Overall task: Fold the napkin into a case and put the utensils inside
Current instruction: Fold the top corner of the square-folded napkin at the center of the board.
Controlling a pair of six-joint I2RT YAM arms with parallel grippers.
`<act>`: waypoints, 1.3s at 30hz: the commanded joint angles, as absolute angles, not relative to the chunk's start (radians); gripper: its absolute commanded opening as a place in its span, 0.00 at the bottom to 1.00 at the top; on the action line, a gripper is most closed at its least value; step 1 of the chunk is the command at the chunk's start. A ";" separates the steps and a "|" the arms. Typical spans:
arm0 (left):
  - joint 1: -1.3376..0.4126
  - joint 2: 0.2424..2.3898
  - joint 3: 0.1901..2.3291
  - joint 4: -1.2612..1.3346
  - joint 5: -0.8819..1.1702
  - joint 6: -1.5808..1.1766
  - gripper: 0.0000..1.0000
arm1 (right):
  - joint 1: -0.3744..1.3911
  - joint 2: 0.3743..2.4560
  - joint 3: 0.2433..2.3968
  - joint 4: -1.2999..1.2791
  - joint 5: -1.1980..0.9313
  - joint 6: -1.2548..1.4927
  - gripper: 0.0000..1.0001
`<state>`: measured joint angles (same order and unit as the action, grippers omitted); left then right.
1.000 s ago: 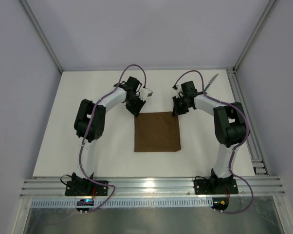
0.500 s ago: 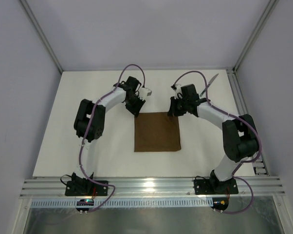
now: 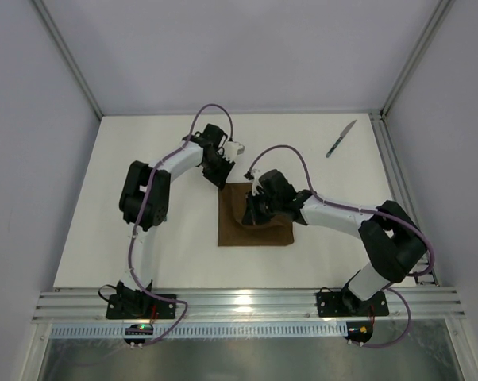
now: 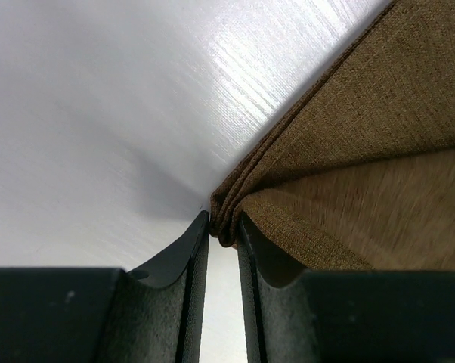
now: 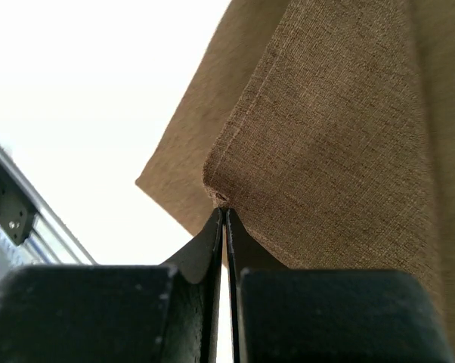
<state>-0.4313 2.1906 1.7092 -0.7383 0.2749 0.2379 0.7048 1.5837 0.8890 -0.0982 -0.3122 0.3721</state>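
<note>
The dark brown napkin [image 3: 237,233] lies on the white table between the arms, partly folded over itself; no case shows. My left gripper [image 3: 223,182] is at its far left corner, shut on the bunched layers of cloth [image 4: 226,224]. My right gripper [image 3: 248,215] hovers over the napkin's left half. It is shut on a hemmed corner [image 5: 221,198], which it holds lifted and drawn across the cloth underneath [image 5: 184,178]. One of the utensils, a slim knife [image 3: 341,138], lies at the far right, apart from both grippers.
A metal rail [image 3: 398,182] runs along the table's right edge and another [image 3: 247,303] along the near edge. Grey walls close in the back and sides. The right arm [image 3: 342,216] stretches across the napkin's right edge.
My right gripper has moved from the napkin's far right corner leftward and nearer, dragging that corner over the cloth. The knife now shows fully. The left gripper has held still.
</note>
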 commanded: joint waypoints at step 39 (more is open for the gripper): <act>-0.379 2.057 1.721 -0.822 0.281 0.241 0.47 | 0.888 1.793 0.970 -0.006 -0.314 0.552 0.04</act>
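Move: My right hand has the napkin's loose top-layer corner pinched. The napkin's near-left corner, where I'm taking it, lies about 7 cm back, 8 cm to the left and 6 cm below that hand. From the same hand the far-left corner is some 14 cm ahead and 9 cm left, and the near-right corner 6 cm back and 17 cm right. From my left hand, already on the far-left corner, the near-left corner lies roughly 22 cm straight back. My left hand stays on the far-left corner while my right carries the pinched corner diagonally left and back, about 6 cm and 5 cm. It sinks some 5 cm overall, with a brief small rise midway and fingertips tipping about 10 degrees, down onto the napkin by its near-left corner, still pinching. At the end my left fingers open and come free, leftward and slightly up. ##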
